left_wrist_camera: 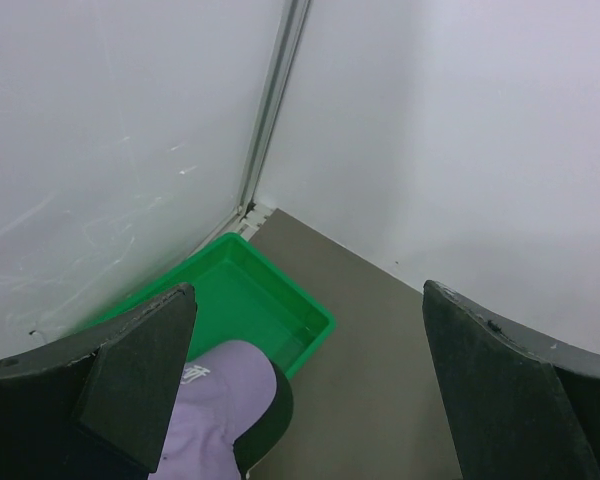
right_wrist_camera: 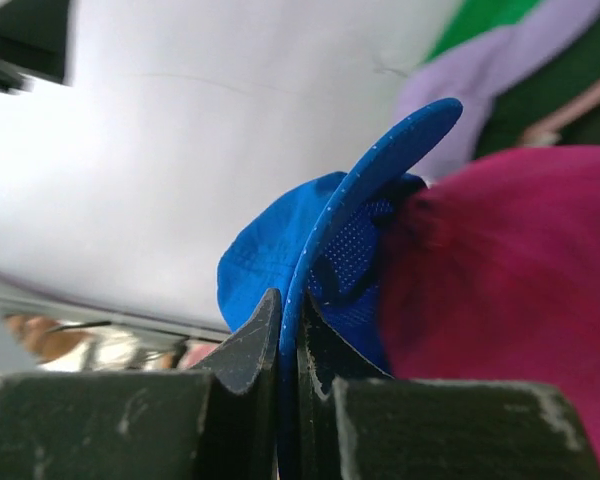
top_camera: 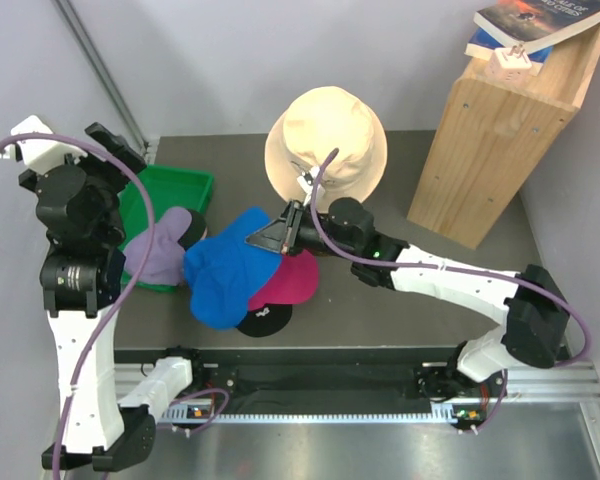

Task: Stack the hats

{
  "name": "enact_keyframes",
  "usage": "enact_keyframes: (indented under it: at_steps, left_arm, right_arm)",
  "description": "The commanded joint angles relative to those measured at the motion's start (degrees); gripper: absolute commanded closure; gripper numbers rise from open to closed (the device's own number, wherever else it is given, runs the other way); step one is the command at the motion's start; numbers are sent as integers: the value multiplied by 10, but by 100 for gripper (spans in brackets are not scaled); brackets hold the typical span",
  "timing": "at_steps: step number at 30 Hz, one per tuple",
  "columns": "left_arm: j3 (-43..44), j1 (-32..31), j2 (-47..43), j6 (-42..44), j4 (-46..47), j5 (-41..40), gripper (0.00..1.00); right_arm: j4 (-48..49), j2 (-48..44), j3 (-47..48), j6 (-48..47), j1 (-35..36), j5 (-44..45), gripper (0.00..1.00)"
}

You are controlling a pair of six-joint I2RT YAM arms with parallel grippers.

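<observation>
My right gripper is shut on the brim of the blue cap, which lies over the magenta cap and the black cap. In the right wrist view the blue brim runs between my jaws, with the magenta cap to its right. The lavender cap lies at the edge of the green tray, over a dark cap. My left gripper is open and empty, held high above the lavender cap. The light pink cap shows only as a sliver.
A cream bucket hat sits at the back centre. A tall wooden box with a book on top stands at the back right. White walls close in on the left and back.
</observation>
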Motion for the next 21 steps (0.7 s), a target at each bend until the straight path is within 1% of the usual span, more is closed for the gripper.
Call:
enact_keyframes:
  at_steps: [1, 5, 7, 11, 15, 21]
  left_arm:
    - [-15, 1, 5, -14, 8, 38, 1]
    - [-29, 1, 9, -17, 7, 66, 1]
    - [-40, 1, 7, -23, 6, 72, 1]
    - [-62, 1, 3, -26, 6, 88, 1]
    - [-73, 0, 3, -22, -4, 103, 1]
    - [-102, 1, -4, -28, -24, 132, 1]
  right_arm:
    - [28, -63, -28, -82, -9, 65, 100]
    - [62, -90, -67, -85, -17, 99, 100]
    - [65, -103, -80, -87, -18, 114, 100]
    - [63, -121, -112, -96, -19, 175, 100]
    - [50, -123, -140, -103, -27, 188, 100]
    - [29, -130, -173, -146, -27, 209, 100]
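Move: The right hand holds the blue cap's brim; the pink cap on the stack is about 3 cm back, 1 cm right and 7 cm below it, the bucket hat 12 cm ahead, 14 cm right and 8 cm higher. From the open left hand the purple cap is roughly 3 cm back, 3 cm right and 36 cm below, the pink cap 11 cm back, 24 cm right and 23 cm below. Right hand, still pinching the blue brim, draws it 7 cm rightward, forward and down; open left hand sinks. ##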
